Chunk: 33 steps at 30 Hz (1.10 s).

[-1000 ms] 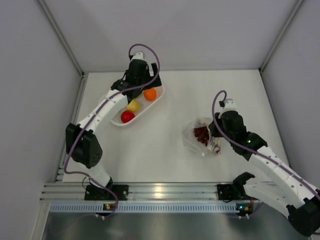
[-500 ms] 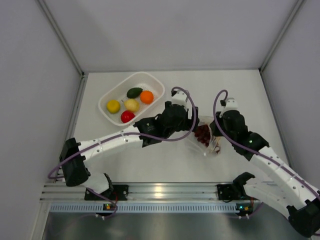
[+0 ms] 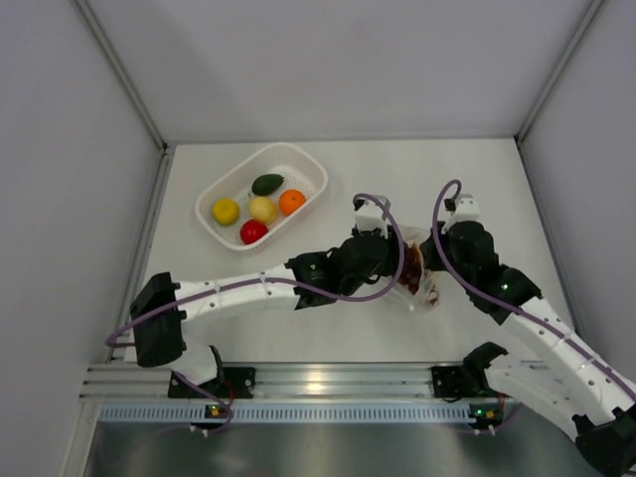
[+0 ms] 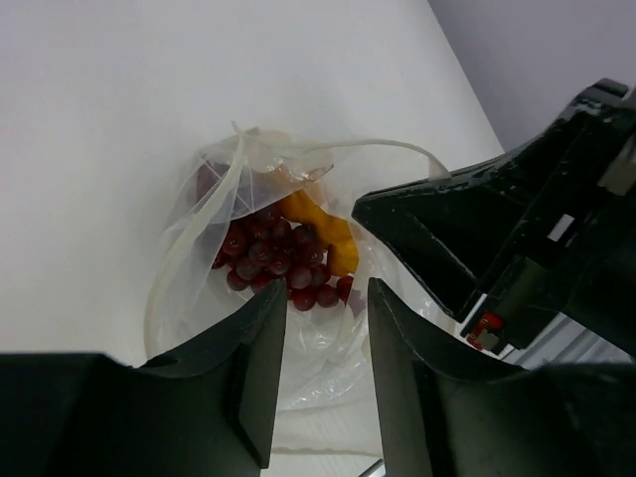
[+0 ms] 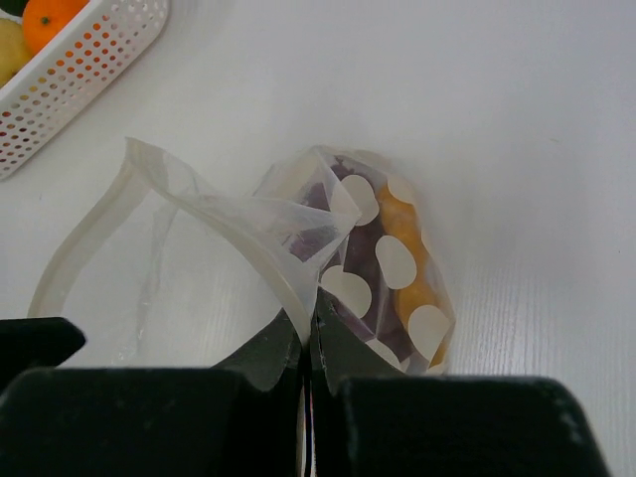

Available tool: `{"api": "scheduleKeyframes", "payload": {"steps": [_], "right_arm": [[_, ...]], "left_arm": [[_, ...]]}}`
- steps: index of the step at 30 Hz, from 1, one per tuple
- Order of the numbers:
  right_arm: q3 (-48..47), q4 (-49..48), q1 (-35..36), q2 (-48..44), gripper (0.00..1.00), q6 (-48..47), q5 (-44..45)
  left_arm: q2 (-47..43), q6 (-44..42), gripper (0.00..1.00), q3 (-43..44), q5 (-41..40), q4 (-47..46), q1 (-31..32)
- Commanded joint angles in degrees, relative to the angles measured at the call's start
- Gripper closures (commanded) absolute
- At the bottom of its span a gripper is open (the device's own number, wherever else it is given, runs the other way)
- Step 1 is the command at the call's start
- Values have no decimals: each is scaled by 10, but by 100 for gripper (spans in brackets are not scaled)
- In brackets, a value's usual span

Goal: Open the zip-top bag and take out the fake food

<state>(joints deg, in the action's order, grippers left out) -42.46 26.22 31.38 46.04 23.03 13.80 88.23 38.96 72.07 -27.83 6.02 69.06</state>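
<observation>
The clear zip-top bag (image 3: 415, 276) with white dots lies right of the table's middle, its mouth held wide. Inside it I see a purple grape bunch (image 4: 266, 256) and a small orange-yellow piece (image 4: 328, 234). My right gripper (image 5: 308, 323) is shut on the bag's rim strip (image 5: 266, 260) and holds that edge up. My left gripper (image 4: 326, 298) hovers just over the bag mouth, jaws apart with grapes and bag plastic showing beyond the gap. A red apple (image 3: 253, 232), an orange (image 3: 291, 202), two yellow fruits (image 3: 226, 211) and a dark green avocado (image 3: 266, 184) lie in the basket.
The white perforated basket (image 3: 204, 202) stands at the back left of the table. Grey walls close the table in on three sides. An aluminium rail (image 3: 318, 380) with both arm bases runs along the near edge.
My left arm has swung from over the basket across to the bag, and its jaws have narrowed. The avocado now shows in the basket. The right gripper keeps its hold on the bag.
</observation>
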Motion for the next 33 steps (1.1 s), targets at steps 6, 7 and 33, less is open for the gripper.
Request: {"api": "scheduleKeyframes", "payload": {"steps": [6, 7, 33], "right_arm": [[-6, -13, 2, -32, 100, 21, 26], [-3, -16, 3, -38, 100, 24, 32], [49, 15, 2, -106, 100, 21, 99]], "left_arm": [[101, 52, 57, 44, -10, -46, 1], [112, 55, 57, 47, -11, -47, 1], [353, 76, 25, 202, 19, 49, -15]]}}
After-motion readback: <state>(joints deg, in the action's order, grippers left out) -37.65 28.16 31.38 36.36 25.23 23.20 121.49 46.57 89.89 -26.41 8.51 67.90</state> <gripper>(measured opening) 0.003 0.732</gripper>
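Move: The grapes lie low in the open zip-top bag, about 6 cm ahead of the left hand, 6 cm to its right and some 19 cm below. The orange food is some 4 cm to the right of the grapes; the pinched rim is about 2 cm ahead of the left hand, 9 cm to its right and 5 cm below. From the right hand, shut on that rim, the grapes lie about 4 cm ahead, 3 cm to the left and 14 cm below. The left hand plunges about 16 cm into the bag's mouth towards the grapes, swinging some 8 cm to the right and easing slightly forward, while its fingertips tip down roughly 10 degrees and its half-open fingers spread to about three quarters late in the dive. The right hand keeps its shut pinch on the rim and shifts about 4 cm to the right, turning slightly clockwise. ##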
